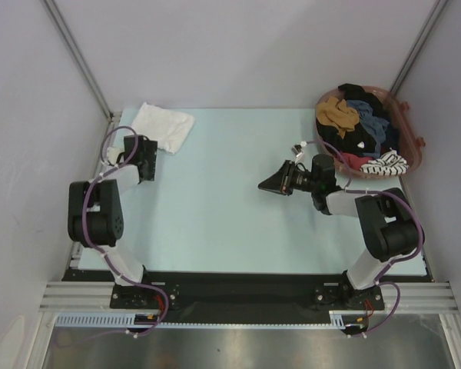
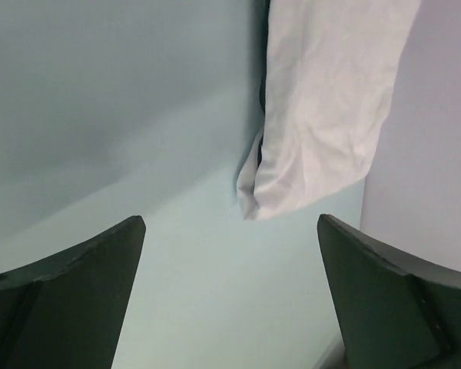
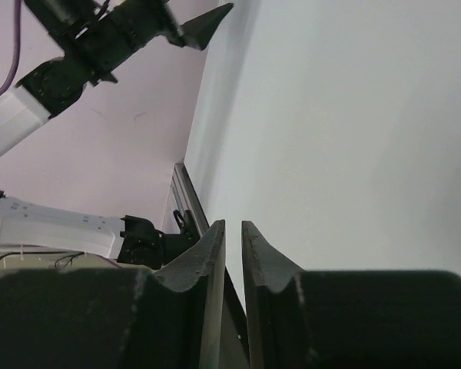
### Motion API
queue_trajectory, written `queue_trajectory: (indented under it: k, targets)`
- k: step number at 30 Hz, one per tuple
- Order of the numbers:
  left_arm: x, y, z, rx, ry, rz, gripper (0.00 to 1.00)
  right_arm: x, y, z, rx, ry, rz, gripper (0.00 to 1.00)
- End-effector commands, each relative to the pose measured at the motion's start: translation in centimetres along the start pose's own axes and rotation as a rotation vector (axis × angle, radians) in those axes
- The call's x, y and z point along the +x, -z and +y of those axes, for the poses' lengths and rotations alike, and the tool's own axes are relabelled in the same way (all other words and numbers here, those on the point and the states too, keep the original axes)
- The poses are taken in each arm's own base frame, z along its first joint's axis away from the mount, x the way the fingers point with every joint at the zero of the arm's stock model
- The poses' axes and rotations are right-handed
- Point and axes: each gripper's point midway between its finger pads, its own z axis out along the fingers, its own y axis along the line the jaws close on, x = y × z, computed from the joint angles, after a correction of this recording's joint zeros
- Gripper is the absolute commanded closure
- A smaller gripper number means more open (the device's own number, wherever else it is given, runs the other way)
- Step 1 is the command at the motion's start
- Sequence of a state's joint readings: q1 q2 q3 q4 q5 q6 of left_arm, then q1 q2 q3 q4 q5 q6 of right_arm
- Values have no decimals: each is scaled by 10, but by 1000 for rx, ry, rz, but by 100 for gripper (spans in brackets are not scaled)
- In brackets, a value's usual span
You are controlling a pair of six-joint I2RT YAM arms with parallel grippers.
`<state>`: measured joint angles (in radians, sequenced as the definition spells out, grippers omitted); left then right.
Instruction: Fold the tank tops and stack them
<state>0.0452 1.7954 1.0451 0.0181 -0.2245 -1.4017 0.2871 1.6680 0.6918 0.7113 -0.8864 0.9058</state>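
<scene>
The white tank top lies folded at the table's back left corner; in the left wrist view the white tank top sits flat just ahead, with a dark trim edge at its fold. My left gripper hovers right beside its near edge, open, and the left gripper has only bare table between its wide-spread fingers. My right gripper hangs over mid-table pointing left. The right gripper is shut to a thin slit and holds nothing. A grey-blue cloth lies in the basket's jumble.
A brown basket at the back right holds black, mustard, red and striped clothes. Walls and metal posts enclose the pale green table. A small white and black camera is mounted near the right gripper.
</scene>
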Motion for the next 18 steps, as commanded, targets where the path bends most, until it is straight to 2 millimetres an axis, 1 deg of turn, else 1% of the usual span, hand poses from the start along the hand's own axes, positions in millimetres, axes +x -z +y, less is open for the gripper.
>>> queue_trajectory:
  k: [1, 2, 3, 4, 5, 6, 7, 8, 9, 10, 11, 12, 13, 14, 15, 16, 17, 18]
  targets:
    - [7, 44, 1, 94, -262, 128, 0, -16, 9, 14, 23, 149, -62, 80]
    - [16, 58, -10, 173, -304, 185, 0, -14, 12, 10, 65, 133, -51, 79]
    - [20, 74, -9, 235, -393, 204, 0, -20, 14, 10, 97, 159, -74, 79]
    - [24, 86, -12, 287, -428, 231, 0, -26, 20, 22, 104, 220, -94, 79]
    - [31, 99, -9, 312, -461, 269, 0, -28, 24, 24, 143, 221, -90, 77]
    - [32, 119, -9, 370, -530, 259, 0, -36, 29, 23, 194, 242, -129, 74]
    - [42, 132, -1, 369, -585, 276, 0, -37, 39, 32, 231, 282, -137, 72]
    - [41, 138, 8, 335, -629, 242, 0, -44, 45, 38, 258, 310, -166, 69]
    - [38, 158, 5, 377, -694, 207, 0, -55, 55, 39, 320, 331, -223, 68]
    - [48, 169, 12, 379, -746, 224, 0, -54, 67, 46, 358, 344, -238, 67]
    - [50, 180, 13, 398, -771, 212, 0, -56, 76, 49, 390, 378, -256, 62]
    - [52, 187, 19, 410, -810, 211, 0, -62, 86, 50, 439, 393, -296, 58]
    - [50, 206, 13, 467, -825, 191, 0, -57, 94, 48, 476, 389, -295, 51]
    - [58, 216, 14, 506, -864, 201, 0, -63, 108, 59, 502, 432, -354, 37]
    - [60, 221, 19, 522, -878, 210, 0, -61, 116, 57, 530, 435, -370, 29]
    - [59, 233, 16, 569, -879, 200, 0, -58, 124, 56, 562, 434, -381, 23]
    - [59, 236, 17, 588, -886, 202, 0, -59, 136, 62, 584, 446, -428, 7]
    - [60, 236, 23, 593, -902, 205, 0, -67, 153, 54, 674, 440, -501, 0]
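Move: From my left hand, the folded tank top it has just let go of lies about 17 cm ahead, 1 cm to the right and 6 cm lower; the clothes basket is some 72 cm right, 8 cm ahead and 2 cm higher. From my right hand, the basket's clothes are roughly 36 cm right, 24 cm ahead and 4 cm lower, while the folded tank top is about 33 cm ahead, 35 cm left and 12 cm down. With its fingers already wide open and empty, my left hand draws away from the folded tank top, about 16 cm back, rising 14 cm and shifting 12 cm right, turning clockwise some 45 degrees. My right hand rises about 12 cm and swings right towards the basket side, its fingers opening wide and turning from pointing left to forward-left; it touches nothing. ##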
